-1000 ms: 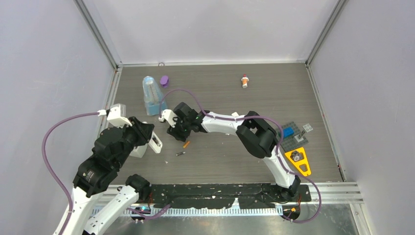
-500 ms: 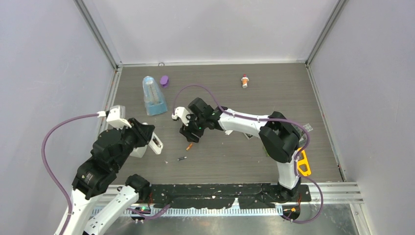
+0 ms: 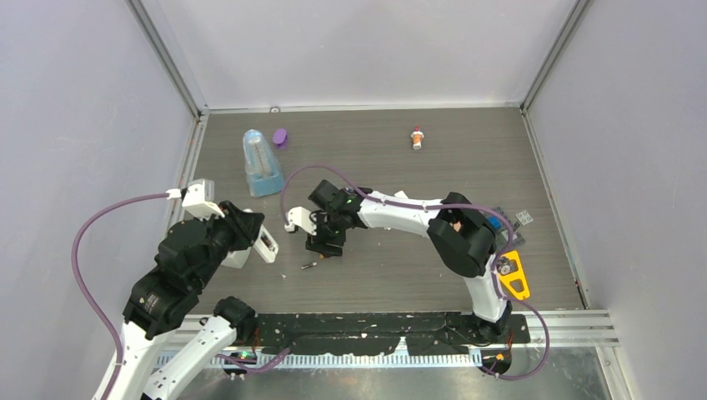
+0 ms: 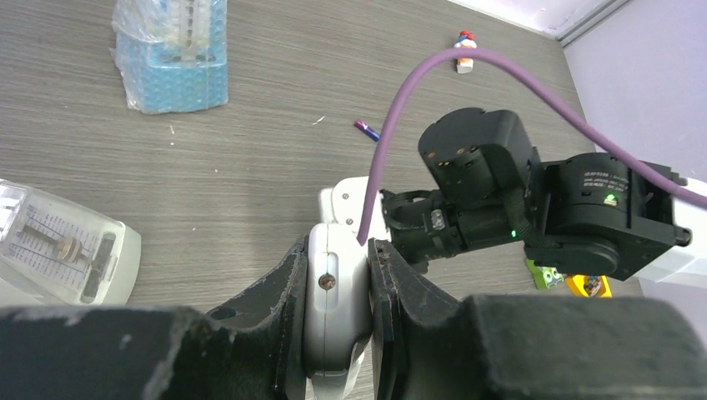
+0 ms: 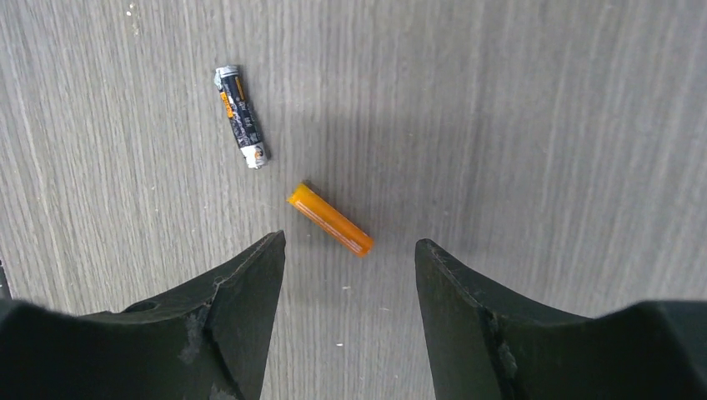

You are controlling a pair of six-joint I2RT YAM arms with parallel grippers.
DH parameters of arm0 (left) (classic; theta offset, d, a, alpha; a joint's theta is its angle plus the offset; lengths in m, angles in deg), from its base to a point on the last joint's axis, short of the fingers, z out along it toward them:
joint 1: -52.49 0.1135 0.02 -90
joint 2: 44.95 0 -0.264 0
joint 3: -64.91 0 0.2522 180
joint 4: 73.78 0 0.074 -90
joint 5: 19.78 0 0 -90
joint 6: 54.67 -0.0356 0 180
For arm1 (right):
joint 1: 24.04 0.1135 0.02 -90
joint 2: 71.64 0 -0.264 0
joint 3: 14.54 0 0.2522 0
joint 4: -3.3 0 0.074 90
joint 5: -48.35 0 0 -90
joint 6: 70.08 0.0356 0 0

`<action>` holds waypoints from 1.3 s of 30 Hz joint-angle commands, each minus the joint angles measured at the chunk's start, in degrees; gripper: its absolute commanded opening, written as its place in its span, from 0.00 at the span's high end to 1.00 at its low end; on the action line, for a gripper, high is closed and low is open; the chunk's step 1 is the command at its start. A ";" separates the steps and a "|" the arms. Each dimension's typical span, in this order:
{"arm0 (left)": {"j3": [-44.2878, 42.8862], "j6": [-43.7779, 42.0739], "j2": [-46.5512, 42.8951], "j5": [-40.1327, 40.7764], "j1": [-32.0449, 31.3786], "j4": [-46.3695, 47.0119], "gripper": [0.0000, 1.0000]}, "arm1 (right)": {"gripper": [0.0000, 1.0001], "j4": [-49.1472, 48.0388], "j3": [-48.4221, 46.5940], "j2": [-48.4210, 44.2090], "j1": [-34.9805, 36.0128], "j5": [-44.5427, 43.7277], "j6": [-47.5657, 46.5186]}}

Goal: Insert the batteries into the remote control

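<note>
My left gripper (image 4: 338, 250) is shut on the white remote control (image 4: 338, 308), held edge-on above the table at the left (image 3: 265, 242). My right gripper (image 5: 349, 242) stands open, pointing down at the table with nothing between its fingers. An orange battery (image 5: 331, 220) lies flat just beyond its fingertips. A dark battery (image 5: 241, 117) with silvery tips lies a little farther off, also visible from above (image 3: 309, 266). A purple battery (image 4: 365, 129) lies on the table behind the right wrist. In the top view the right gripper (image 3: 325, 242) hides the orange battery.
A bagged blue rack (image 3: 261, 162) and a purple cap (image 3: 280, 137) stand at the back left. A red-and-white little bottle (image 3: 417, 137) lies at the back. A clear box (image 4: 62, 254) sits below the left arm. A yellow triangle (image 3: 511, 275) lies at the right.
The right gripper shifted a little right and towards the near edge and rose slightly, staying near the orange battery, its jaws a little wider. The left arm has not moved.
</note>
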 commanded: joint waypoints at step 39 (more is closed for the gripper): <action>4.09 -3.48 1.54 -25.14 0.27 14.32 1.00 | 0.95 -25.43 24.90 -27.04 -2.17 -19.45 35.45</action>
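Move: The orange battery lies almost straight under the right fingertips, about 3 cm down and roughly 1 cm to their left. The black battery is some 4 cm back and 5 cm to the left of that hand, and the purple-blue battery about 20 cm ahead and 6 cm to its right, both on the table. From the left hand, which still holds the remote high up, the orange battery is about 27 cm below, some 6 cm ahead and 10 cm to the right. The right hand sinks a little over 2 cm to the orange battery with fingers open, stays low while it closes them and pinches the battery, then draws off to the right about 5 cm, rising some 3 cm at the end and turning about 30 degrees clockwise. The left hand keeps its grip on the remote, almost still at first, then late on swings it about 3.5 cm to the right with some 10 degrees of clockwise turn. ##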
